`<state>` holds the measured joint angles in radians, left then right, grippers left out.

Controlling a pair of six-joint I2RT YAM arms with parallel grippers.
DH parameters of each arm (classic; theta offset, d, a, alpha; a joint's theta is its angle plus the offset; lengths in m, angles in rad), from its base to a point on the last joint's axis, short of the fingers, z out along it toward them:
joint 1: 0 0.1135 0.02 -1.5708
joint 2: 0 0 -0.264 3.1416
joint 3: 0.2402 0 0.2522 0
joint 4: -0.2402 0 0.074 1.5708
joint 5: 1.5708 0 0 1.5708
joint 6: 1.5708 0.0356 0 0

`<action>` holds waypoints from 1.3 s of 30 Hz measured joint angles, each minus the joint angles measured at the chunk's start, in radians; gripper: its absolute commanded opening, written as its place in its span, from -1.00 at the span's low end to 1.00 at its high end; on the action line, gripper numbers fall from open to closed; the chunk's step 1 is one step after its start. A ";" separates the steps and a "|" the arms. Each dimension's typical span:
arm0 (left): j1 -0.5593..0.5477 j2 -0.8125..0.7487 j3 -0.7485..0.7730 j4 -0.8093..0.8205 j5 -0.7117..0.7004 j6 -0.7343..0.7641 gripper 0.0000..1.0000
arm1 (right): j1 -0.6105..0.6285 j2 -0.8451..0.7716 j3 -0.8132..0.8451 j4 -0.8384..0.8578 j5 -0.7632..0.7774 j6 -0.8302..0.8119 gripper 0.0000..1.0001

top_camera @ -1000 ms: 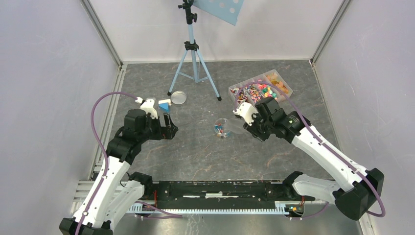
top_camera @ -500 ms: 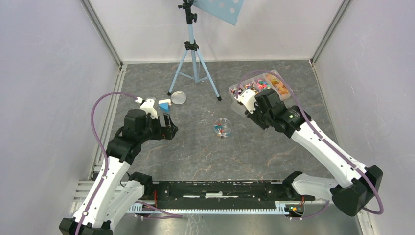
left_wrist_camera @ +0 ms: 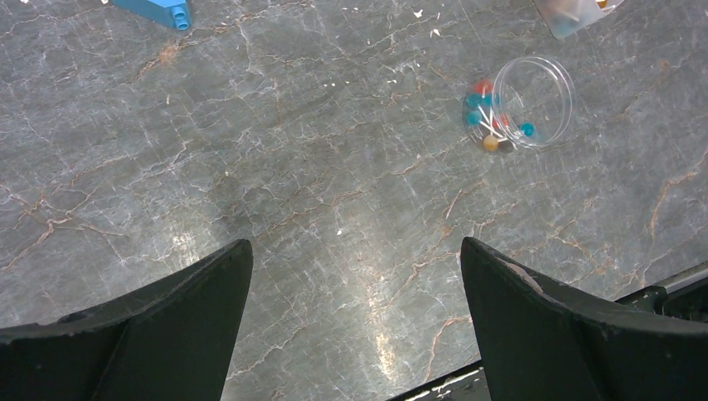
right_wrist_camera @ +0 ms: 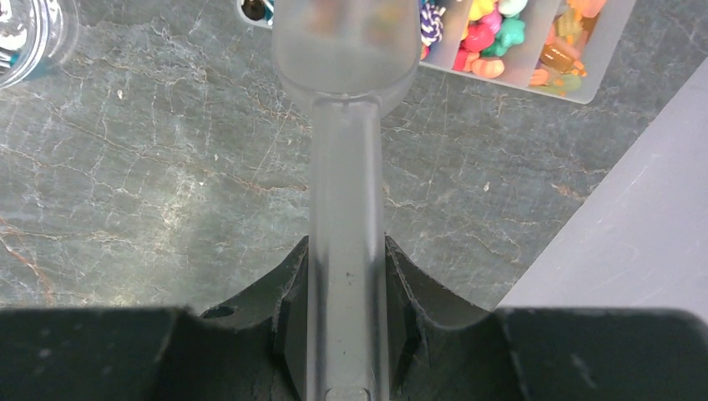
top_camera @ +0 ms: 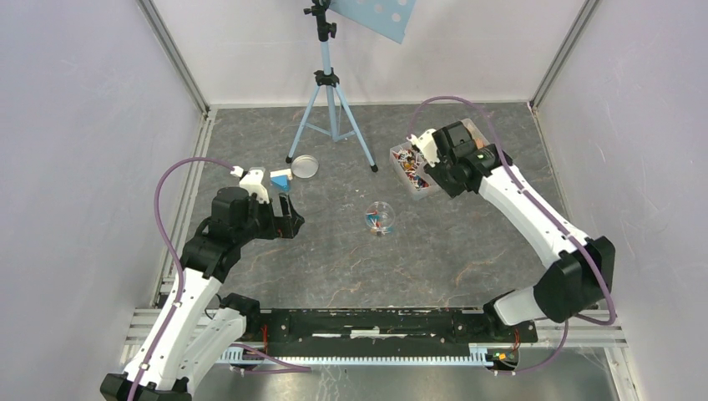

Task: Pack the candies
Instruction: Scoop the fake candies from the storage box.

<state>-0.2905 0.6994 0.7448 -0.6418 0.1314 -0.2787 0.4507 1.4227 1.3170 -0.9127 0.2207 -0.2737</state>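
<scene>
The candies lie sorted in a clear divided tray at the back right. In the top view most of this tray is hidden under my right arm. My right gripper is shut on the handle of a translucent scoop, whose bowl hangs over the tray's near edge. What the bowl holds is blurred. A small clear jar lies mid-table with a few candies inside. Well left of the jar, my left gripper stands open above bare table with nothing between its fingers.
A blue tripod stands at the back centre. A round silver lid and a blue-and-white block lie just beyond the left gripper. White walls close in both sides, the right one near the tray.
My right arm has swung with the scoop from beside the jar back and to the right, over the candy tray. The left arm has not moved.
</scene>
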 measured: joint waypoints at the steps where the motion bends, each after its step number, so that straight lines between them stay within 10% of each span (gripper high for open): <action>1: 0.000 0.000 0.000 0.000 0.000 0.000 1.00 | 0.000 0.016 0.006 -0.010 0.002 0.000 -1.00; 39: 0.000 -0.004 0.000 0.000 -0.026 0.000 1.00 | -0.010 0.345 0.062 0.080 0.034 0.054 -1.00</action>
<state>-0.2905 0.6952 0.7448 -0.6418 0.1059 -0.2787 0.4412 1.7679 1.3788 -0.8326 0.2546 -0.2195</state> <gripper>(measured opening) 0.997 0.352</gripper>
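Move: Ahead of the right hand by about 11 cm, a couple of cm to its left and some 18 cm below, lies the ball-lollipop compartment, the left end of the storage box. The swirl-lollipop compartment sits about 5 cm to the right of that one and 2 cm farther out; a tripod foot stands roughly 10 cm to its left. The clear jar is about 11 cm left of the hand, level with it. From the left hand, the ball-lollipop compartment is some 21 cm ahead and 22 cm right. Sinking about 8 cm and reaching some 4 cm forward, the right hand takes the clear scoop down towards the ball-lollipop compartment: a short drop, then forward and down together, and at the end almost straight down. The wrist tips its fingers about 10 degrees further down as they keep their pinch on the scoop handle, the bowl going in among the lollipops. ##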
